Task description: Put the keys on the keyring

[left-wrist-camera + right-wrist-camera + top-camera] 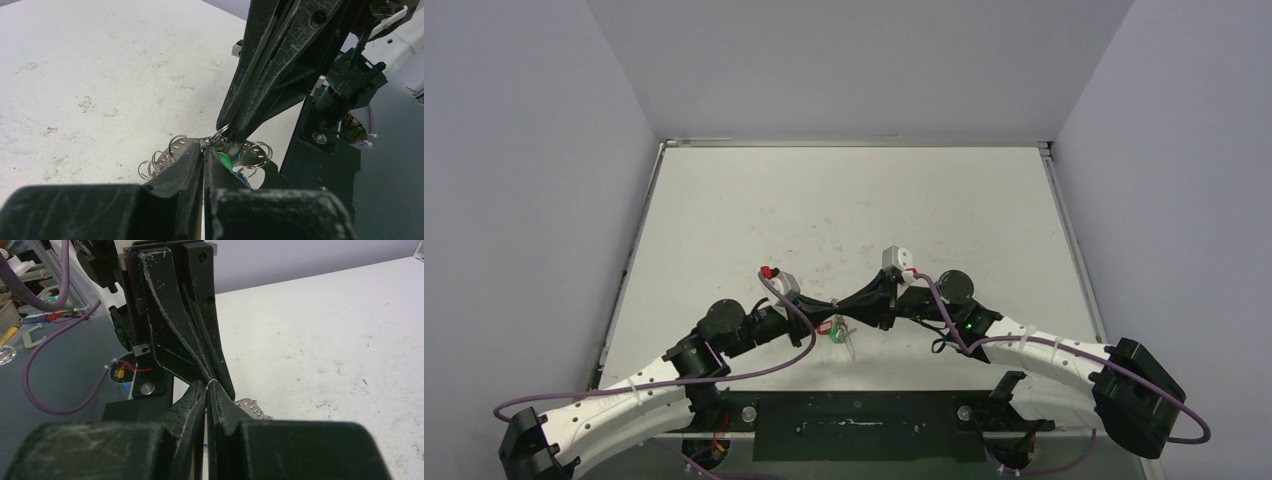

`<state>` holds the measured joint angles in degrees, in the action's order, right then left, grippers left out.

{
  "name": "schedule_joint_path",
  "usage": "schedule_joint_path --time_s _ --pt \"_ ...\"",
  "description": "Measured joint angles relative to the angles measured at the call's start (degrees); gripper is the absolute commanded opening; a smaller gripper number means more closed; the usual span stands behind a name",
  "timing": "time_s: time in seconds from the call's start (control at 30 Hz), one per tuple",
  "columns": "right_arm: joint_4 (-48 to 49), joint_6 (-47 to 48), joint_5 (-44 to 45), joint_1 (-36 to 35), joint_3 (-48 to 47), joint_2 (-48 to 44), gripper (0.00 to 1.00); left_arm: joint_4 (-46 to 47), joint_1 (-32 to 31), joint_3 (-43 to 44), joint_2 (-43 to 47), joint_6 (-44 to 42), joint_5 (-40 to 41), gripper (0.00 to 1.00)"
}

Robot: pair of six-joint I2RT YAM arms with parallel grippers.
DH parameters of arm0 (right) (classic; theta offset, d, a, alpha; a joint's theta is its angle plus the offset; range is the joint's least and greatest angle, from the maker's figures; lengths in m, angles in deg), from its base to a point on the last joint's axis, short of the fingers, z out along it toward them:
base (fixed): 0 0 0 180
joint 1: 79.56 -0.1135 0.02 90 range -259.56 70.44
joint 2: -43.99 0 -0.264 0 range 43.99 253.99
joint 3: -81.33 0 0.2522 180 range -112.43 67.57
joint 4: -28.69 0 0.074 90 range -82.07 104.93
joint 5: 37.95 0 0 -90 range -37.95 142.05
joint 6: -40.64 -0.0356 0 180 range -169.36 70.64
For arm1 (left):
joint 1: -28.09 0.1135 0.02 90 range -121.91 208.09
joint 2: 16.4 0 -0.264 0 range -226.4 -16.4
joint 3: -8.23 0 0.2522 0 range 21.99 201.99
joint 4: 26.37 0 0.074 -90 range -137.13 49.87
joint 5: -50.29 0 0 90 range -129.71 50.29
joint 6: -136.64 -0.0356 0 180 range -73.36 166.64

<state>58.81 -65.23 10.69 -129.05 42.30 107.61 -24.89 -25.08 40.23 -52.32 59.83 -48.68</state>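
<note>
Both grippers meet tip to tip above the near middle of the table. My left gripper is shut on the rim of the keyring, a silver perforated hoop with small wire loops. My right gripper comes in from the side, shut on one small wire loop. In the right wrist view that loop sits at the tips of the right gripper. The keys show only as a green tag and a blue tag behind the left fingers. From above, the green tag hangs below the grippers.
The white table is scuffed, with grey walls on three sides. A black mounting plate runs along the near edge between the arm bases. The right arm's black bracket stands close behind the keyring.
</note>
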Motion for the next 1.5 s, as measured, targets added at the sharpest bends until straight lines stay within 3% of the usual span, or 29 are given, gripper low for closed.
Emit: schedule_joint_path --time_s 0.83,1.17,1.5 --pt "9.66 -4.98 -3.21 0.28 0.94 3.76 0.00 3.54 0.02 -2.16 2.01 -2.45 -0.39 0.00" --pt "8.39 -2.51 -4.70 -0.83 0.94 0.55 0.00 -1.07 0.00 -5.14 12.94 -8.70 -3.08 0.36" --pt "8.31 -1.29 -5.88 -0.85 0.92 -1.31 0.00 -1.18 0.00 -8.24 20.72 -12.72 -5.53 0.41"
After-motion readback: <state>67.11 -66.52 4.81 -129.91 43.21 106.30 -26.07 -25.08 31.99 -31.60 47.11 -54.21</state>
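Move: Both grippers are shut and nearly tip to tip. The ring in the right fingertips lies about 1 cm to the left hand's right and 1 cm above it, and some 1 cm to the right hand's left, otherwise level with it. From the left hand, the metal plate's middle is about 2 cm back, 1 cm right and 6 cm below; the upper green tag about 1 cm back, 1 cm right and 4 cm down; the blue tag roughly 3 cm back, 1 cm right and 5 cm down. Back and to its left, about 4 cm in all, the left hand draws away from the ring after staying almost in place at first, its fingers opening to let go while the wrist rolls and tilts nearly 20 degrees. The right hand keeps its pinch on the ring, easing back at first, then going back and up, ending about 2.5 cm each way. ##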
